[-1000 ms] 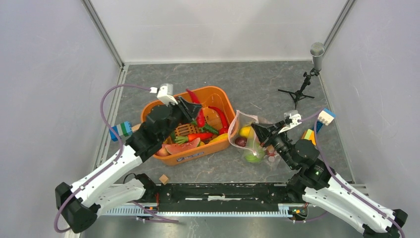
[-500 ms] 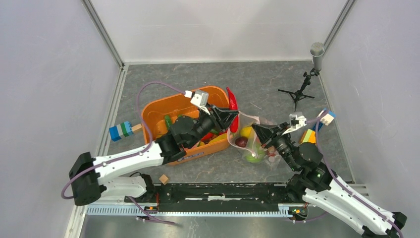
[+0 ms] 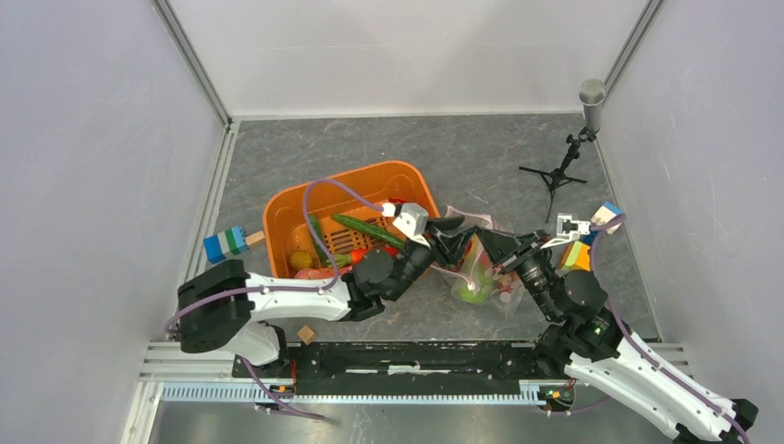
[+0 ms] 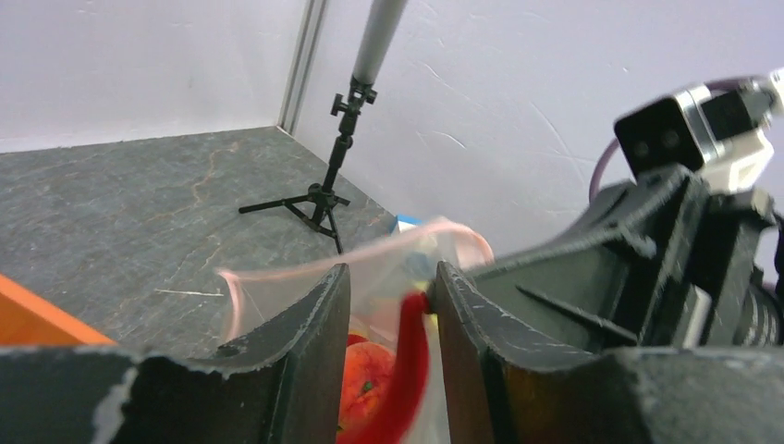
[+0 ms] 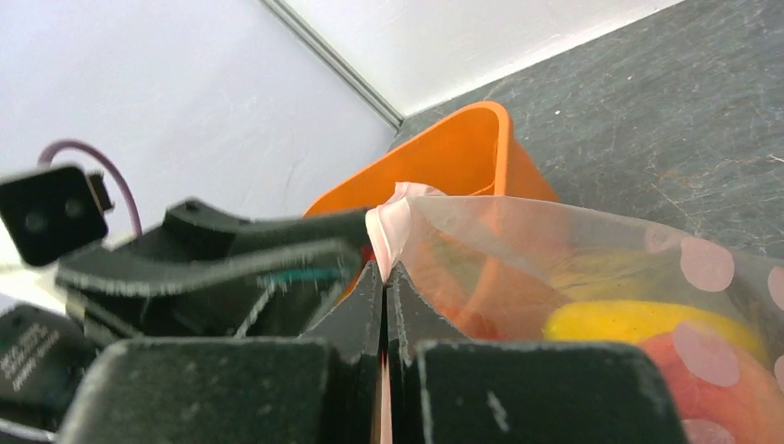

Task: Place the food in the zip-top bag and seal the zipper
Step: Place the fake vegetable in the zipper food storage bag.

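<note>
The zip-top bag (image 3: 483, 277) lies right of the orange tub (image 3: 287, 208), its mouth held up. My right gripper (image 3: 488, 242) is shut on the bag's pink zipper strip (image 5: 388, 224), as the right wrist view (image 5: 384, 268) shows. My left gripper (image 3: 453, 236) reaches over the bag's mouth. In the left wrist view (image 4: 388, 273) its jaws stand apart, and a blurred red chilli (image 4: 409, 370) hangs between them over an orange-red fruit (image 4: 365, 379) in the bag. A yellow piece (image 5: 638, 324) also lies in the bag. More food, including a green cucumber (image 3: 365, 228), stays in the tub.
A microphone stand (image 3: 564, 166) is at the back right. Coloured blocks lie left of the tub (image 3: 226, 243) and right of the bag (image 3: 606, 217). A small wooden cube (image 3: 306, 334) sits near the front rail.
My left arm swung right from the tub, carrying the red chilli to the bag's mouth; its jaws now stand apart round it. My right gripper kept hold of the bag's rim.
</note>
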`<move>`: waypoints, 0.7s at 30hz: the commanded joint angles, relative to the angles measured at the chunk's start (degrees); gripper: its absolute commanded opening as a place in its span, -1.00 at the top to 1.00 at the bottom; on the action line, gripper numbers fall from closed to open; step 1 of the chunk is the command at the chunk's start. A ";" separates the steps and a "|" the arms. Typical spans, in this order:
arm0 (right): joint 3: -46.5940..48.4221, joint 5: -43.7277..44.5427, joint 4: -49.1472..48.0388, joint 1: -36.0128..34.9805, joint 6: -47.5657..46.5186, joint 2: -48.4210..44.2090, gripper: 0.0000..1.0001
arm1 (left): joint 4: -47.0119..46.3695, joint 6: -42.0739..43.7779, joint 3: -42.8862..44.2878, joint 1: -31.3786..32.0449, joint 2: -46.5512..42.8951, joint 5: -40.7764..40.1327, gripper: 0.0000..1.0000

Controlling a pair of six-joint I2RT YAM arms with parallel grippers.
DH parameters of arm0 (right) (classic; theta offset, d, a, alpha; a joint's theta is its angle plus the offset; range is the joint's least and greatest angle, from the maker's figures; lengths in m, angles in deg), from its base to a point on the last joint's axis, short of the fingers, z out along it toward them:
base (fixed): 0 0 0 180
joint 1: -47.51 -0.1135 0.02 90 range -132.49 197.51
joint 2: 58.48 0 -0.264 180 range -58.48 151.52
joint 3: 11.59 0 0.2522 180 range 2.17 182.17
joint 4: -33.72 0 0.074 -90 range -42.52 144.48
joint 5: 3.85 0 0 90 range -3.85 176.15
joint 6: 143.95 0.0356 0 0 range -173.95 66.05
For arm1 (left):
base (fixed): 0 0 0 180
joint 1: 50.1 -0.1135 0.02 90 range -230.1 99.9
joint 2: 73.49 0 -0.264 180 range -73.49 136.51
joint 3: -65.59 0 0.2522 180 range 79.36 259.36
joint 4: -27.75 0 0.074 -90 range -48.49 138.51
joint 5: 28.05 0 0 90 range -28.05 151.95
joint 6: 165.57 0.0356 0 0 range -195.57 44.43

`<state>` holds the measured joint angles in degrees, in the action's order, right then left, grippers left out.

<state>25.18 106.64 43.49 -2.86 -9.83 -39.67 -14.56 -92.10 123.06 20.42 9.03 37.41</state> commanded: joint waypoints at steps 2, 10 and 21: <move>4.98 4.69 -3.39 -0.04 3.22 0.68 1.00 | -13.23 10.53 -2.05 2.93 3.38 -3.34 0.04; 9.41 9.00 0.62 -0.07 -0.32 3.01 1.00 | -5.68 11.61 -2.63 2.95 -0.53 -6.14 -0.18; 9.61 11.97 8.30 -0.04 -2.17 1.88 0.99 | 43.78 18.62 12.84 2.26 -12.08 5.45 -0.61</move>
<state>32.48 116.83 51.51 -2.75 -11.40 -37.13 8.89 -79.62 128.61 23.11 -2.05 37.11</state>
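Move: Just below the left hand, which still has the red pepper at its fingers, hangs the food storage bag: its middle is about 5 cm to the right, 2 cm back and some 11 cm down. The right gripper, pinching the bag's rim, stands roughly 3 cm to the right, level with the left hand. The orange basket's middle is some 22 cm to the left, 2 cm ahead and 20 cm down. From the right hand the bag's middle is about 2 cm right, 2 cm back and 10 cm down. Opening from under half to about four-fifths, the left fingers let go of the red pepper over the bag's mouth; the hand eases back and dips some 2.5 cm, then climbs about 5 cm and shifts left, rolling its left side up 15 degrees. The right keeps its pinch on the rim, drawing it right, slightly forward and up, with a small clockwise turn. ##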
